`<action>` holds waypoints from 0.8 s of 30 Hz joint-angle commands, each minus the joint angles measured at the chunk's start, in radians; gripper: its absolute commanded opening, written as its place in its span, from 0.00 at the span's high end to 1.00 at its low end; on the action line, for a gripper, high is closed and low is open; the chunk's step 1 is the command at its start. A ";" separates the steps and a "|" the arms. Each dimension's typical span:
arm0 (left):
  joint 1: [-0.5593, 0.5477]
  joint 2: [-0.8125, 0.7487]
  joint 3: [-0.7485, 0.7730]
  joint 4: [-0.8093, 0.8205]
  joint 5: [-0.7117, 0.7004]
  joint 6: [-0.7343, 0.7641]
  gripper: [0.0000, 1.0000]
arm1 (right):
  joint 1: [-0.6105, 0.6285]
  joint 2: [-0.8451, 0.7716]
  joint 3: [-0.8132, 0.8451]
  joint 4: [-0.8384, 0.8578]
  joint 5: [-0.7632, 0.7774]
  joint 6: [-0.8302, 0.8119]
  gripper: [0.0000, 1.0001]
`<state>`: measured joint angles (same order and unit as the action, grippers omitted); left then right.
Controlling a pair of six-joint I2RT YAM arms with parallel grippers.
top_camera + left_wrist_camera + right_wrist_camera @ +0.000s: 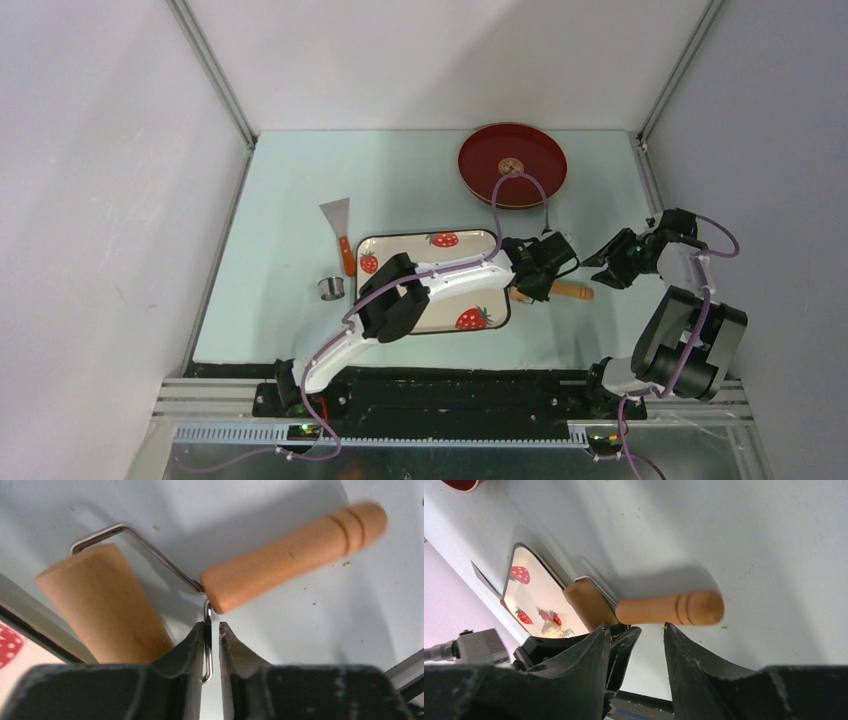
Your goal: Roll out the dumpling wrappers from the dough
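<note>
A tan wooden roller (570, 291) lies on the table just right of the strawberry-patterned plate (470, 240). In the left wrist view its drum (105, 605) is at the left and its handle (295, 555) at the upper right. My left gripper (212, 625) straddles the roller's thin wire frame (207, 640). The jaws are narrow, the wire rests against the left finger, and a slit remains on the other side. My right gripper (636, 629) hangs open and empty just right of the handle (669, 609). The dough and the dumpling wrappers are hidden; my left arm (400, 295) covers much of the plate.
A red round tray (480, 180) with a gold emblem sits at the back. A metal scraper with an orange handle (338, 220) and a small steel ring cutter (331, 288) lie left of the plate. Frame posts stand at the back corners.
</note>
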<state>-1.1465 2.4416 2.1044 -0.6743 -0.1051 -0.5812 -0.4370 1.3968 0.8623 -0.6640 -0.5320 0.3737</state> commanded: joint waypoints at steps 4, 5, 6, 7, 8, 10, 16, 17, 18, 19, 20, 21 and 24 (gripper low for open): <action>-0.006 0.020 0.036 -0.055 -0.023 -0.022 0.99 | -0.005 -0.064 -0.014 -0.009 -0.026 0.015 0.52; -0.004 0.015 0.039 -0.054 -0.025 -0.022 1.00 | -0.005 -0.075 -0.014 -0.008 -0.029 0.020 0.51; -0.003 0.008 0.044 -0.054 -0.023 -0.021 1.00 | -0.005 -0.081 -0.014 -0.006 -0.038 0.022 0.51; 0.000 0.003 0.047 -0.053 -0.024 -0.021 1.00 | -0.005 -0.091 -0.014 -0.005 -0.043 0.024 0.51; 0.002 -0.016 0.047 -0.054 -0.029 -0.018 1.00 | -0.005 -0.097 -0.013 -0.005 -0.054 0.023 0.49; 0.005 -0.049 0.048 -0.054 -0.053 -0.005 1.00 | -0.005 -0.113 -0.012 -0.007 -0.074 0.016 0.46; 0.000 -0.159 0.048 -0.051 -0.144 0.042 1.00 | -0.006 -0.213 0.002 -0.012 -0.100 0.019 0.33; -0.003 -0.168 0.046 -0.053 -0.157 0.046 1.00 | -0.007 -0.227 0.005 -0.009 -0.106 0.023 0.32; -0.005 -0.187 0.044 -0.053 -0.165 0.056 1.00 | -0.008 -0.252 0.016 -0.009 -0.110 0.030 0.29; -0.008 -0.197 0.039 -0.054 -0.184 0.061 1.00 | -0.009 -0.264 0.022 -0.012 -0.119 0.034 0.28; -0.010 -0.218 0.035 -0.053 -0.194 0.070 1.00 | -0.010 -0.284 0.039 -0.016 -0.122 0.038 0.26; -0.011 -0.228 0.022 -0.053 -0.212 0.074 1.00 | -0.011 -0.292 0.047 -0.026 -0.130 0.038 0.25; -0.012 -0.284 -0.005 -0.052 -0.243 0.086 1.00 | -0.012 -0.322 0.088 -0.049 -0.150 0.034 0.21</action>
<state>-1.1488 2.3211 2.1056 -0.7521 -0.2497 -0.5373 -0.4427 1.1202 0.8688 -0.6884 -0.6292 0.4000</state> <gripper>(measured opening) 0.019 0.759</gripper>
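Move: The roller's metal frame stands between the left hand's nearly shut fingers, the wooden drum about 5 cm to the left and the handle some 7 cm to the right and 1 cm ahead. The strawberry tray's middle is about 24 cm left and 3 cm ahead, the red plate 7 cm left and 28 cm ahead. From the right hand, the roller's middle lies roughly 9 cm left, 4 cm back and 6 cm below. Left fingers pinch the roller's metal frame and rise about 6 cm; the right hand rises 7.5 cm, opening. ##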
